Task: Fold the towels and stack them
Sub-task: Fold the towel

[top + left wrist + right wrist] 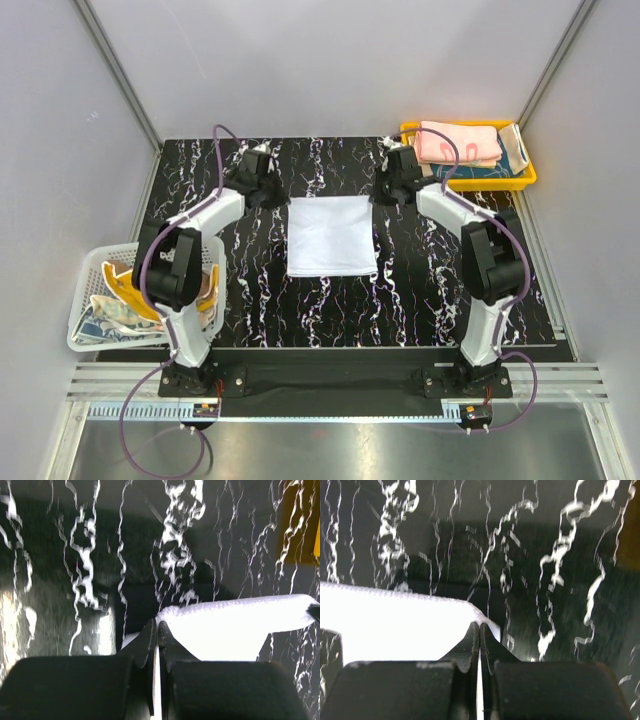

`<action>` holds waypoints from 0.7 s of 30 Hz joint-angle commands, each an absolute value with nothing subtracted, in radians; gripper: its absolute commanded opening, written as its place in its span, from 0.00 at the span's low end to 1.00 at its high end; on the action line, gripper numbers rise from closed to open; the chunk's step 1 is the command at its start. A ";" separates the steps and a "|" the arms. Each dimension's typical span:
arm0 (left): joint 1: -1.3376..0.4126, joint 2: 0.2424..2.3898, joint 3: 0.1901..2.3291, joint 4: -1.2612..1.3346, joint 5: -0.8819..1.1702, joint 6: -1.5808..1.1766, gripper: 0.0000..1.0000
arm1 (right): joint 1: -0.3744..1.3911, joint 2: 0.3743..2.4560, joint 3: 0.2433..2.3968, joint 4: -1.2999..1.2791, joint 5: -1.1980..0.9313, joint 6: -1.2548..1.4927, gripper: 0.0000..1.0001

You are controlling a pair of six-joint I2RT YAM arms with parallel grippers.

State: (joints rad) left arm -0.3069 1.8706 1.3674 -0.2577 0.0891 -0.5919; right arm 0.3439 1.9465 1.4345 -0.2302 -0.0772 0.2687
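A plain white towel [332, 235] lies partly on the black marbled table [430, 290] between the two arms, its far edge held up. My left gripper [284, 197] is shut on the towel's far left corner. In the left wrist view the white towel [235, 625] is pinched between the closed jaws of the left gripper [157, 625]. My right gripper [378, 197] is shut on the far right corner. In the right wrist view the white towel [395, 625] likewise runs into the closed right gripper [479, 625]. A folded pink towel [457, 142] rests on other folded towels at the back right.
The yellow tray [488, 184] holding the folded towels stands at the table's far right corner. A white mesh basket [82, 340] with crumpled cloths, one of them orange-yellow [128, 290], sits at the table's front left corner beside the left arm. Grey walls surround the table.
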 commanded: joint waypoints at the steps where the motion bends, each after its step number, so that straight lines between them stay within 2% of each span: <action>1: -0.310 1.787 1.280 -0.161 0.107 -0.629 0.00 | 0.337 1.849 1.341 -0.147 -0.103 0.311 0.00; 11: -0.360 1.652 1.071 -0.084 0.074 -0.655 0.00 | 0.337 1.657 1.089 -0.071 -0.133 0.382 0.00; 21: -0.400 1.546 0.934 -0.067 0.028 -0.670 0.00 | 0.344 1.563 0.922 -0.035 -0.173 0.417 0.00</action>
State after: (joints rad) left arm -0.3973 1.6077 0.9558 -0.1230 0.0750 -0.6655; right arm 0.3439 1.6218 0.9577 -0.0914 -0.1532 0.3935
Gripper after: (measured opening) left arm 0.016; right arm 0.011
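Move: Each hand grips a far corner of the white towel, clear of the table. The towel's near-left corner lies some 19 cm back from the left hand, in line with it and about 9 cm lower; its near-right corner is some 19 cm back and 1 cm right of the right hand, 8 cm lower. The laundry basket stands about 46 cm left and 26 cm back of the left hand, the yellow box roughly 33 cm right and 20 cm ahead of the right hand. Still pinching the white towel's two far corners with shut fingers, both hands draw back together by about 10 cm, carrying that edge over the lower layer towards the near edge. They sink slightly, some 2 cm, mostly early on, and the wrists keep nearly the same tilt. ##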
